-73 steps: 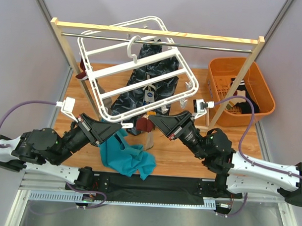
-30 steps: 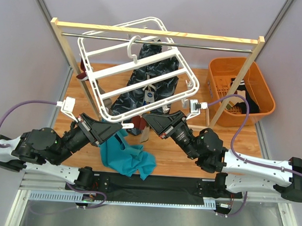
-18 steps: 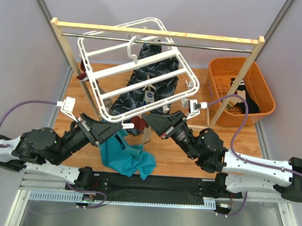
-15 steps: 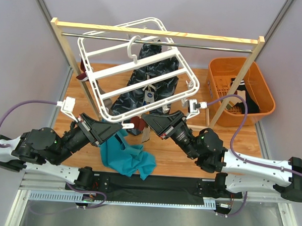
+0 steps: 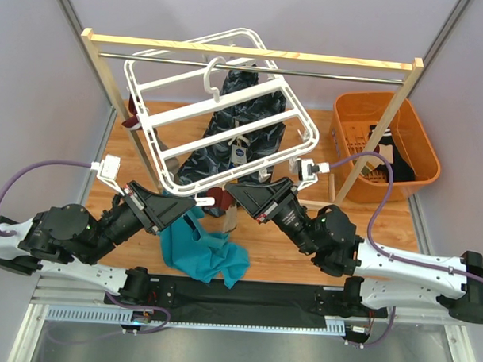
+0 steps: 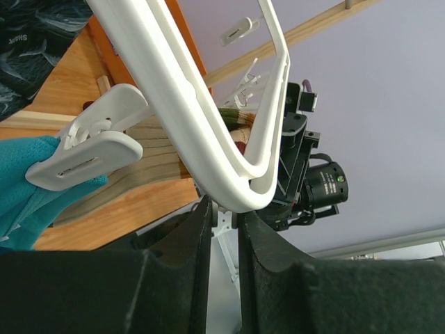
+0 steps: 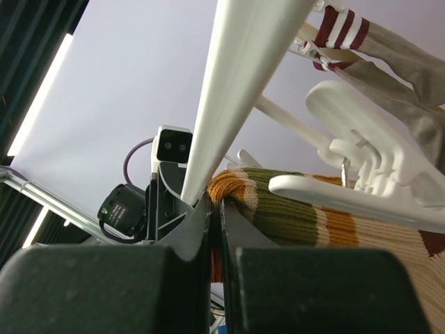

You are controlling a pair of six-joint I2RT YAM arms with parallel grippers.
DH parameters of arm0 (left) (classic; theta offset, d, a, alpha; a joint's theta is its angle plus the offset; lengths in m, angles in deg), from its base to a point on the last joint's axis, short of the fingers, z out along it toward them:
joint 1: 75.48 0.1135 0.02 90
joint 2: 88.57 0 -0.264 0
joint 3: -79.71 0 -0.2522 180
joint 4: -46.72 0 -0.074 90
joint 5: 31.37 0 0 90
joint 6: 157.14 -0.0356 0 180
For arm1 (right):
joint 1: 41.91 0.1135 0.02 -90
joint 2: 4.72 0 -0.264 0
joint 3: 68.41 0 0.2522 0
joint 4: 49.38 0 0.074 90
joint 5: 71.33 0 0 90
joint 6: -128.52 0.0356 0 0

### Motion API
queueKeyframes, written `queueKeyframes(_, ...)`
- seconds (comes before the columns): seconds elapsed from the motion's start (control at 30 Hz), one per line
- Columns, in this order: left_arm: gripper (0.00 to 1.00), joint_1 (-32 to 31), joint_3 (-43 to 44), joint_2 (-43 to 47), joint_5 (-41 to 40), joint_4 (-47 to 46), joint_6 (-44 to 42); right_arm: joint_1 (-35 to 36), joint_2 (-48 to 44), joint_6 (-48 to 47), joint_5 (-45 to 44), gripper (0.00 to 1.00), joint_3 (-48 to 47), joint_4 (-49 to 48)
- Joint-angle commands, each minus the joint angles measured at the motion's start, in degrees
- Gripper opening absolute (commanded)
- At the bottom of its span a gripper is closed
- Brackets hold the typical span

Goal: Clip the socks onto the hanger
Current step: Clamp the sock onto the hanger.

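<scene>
The white hanger (image 5: 212, 105) hangs tilted from the rack's rail. My left gripper (image 5: 199, 201) is at its near corner, jaws shut on a small white clip piece under the frame (image 6: 181, 104); the left gripper (image 6: 224, 209) sits beside another white clip (image 6: 97, 149). My right gripper (image 5: 227, 195) is shut on the top of an orange, olive and cream striped sock (image 7: 292, 209), just under a white clip (image 7: 361, 198); the right gripper (image 7: 215, 200) touches the hanger bar (image 7: 243, 69). A teal cloth (image 5: 203, 247) lies heaped under the left gripper. A beige sock with red and white stripes (image 7: 396, 76) hangs clipped.
The wooden rack with its metal rail (image 5: 254, 54) spans the back. A dark patterned cloth (image 5: 235, 141) hangs under the hanger. An orange basket (image 5: 385, 146) holding dark socks stands at the right, behind the rack's right leg.
My right gripper has shifted left with the striped sock, closer to the left gripper and the hanger's near corner. The left arm has stayed still.
</scene>
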Motion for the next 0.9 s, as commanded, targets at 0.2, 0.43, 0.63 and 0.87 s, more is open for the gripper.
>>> queueKeyframes(0.2,0.00,-0.12,-0.55,-0.41,2.28,2.57,1.00,0.32,0.10,1.23,-0.04,0.00,-2.76,-2.55)
queueKeyframes(0.43,0.22,-0.12,-0.64,-0.24,2.28,3.71,2.23,0.32,1.24,2.29,0.49,0.00,-3.20,-3.07)
queueKeyframes(0.63,0.39,-0.20,-0.81,0.29,2.19,4.24,2.93,0.32,1.42,2.90,1.37,0.00,-3.03,-3.69)
queueKeyframes(0.87,0.58,-0.12,-1.08,0.29,2.10,4.15,3.03,0.32,0.97,2.29,0.93,0.00,-2.94,-3.34)
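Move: The left fingers still squeeze the white clip right at their tips, under the hanger's near-left corner, which sits about 3 cm ahead, 2 cm left and a little above. The dark red sock edge it is meant for lies some 4 cm right and 1 cm ahead of the left hand; the teal cloth hangs roughly 20 cm below. From the right hand, already pinching the sock, that clip is about 4 cm left and 3 cm back. After holding still on the squeezed clip, the left fingers open from about a quarter to over half and let go of the clip at the sock's dark red edge, the hand then sinking some 2 cm, away from the clip and hanger corner, without any real turn of the wrist. The right hand keeps its pinch on the striped sock throughout, holding it at the clip and easing less than 1 cm left, towards the clip. ##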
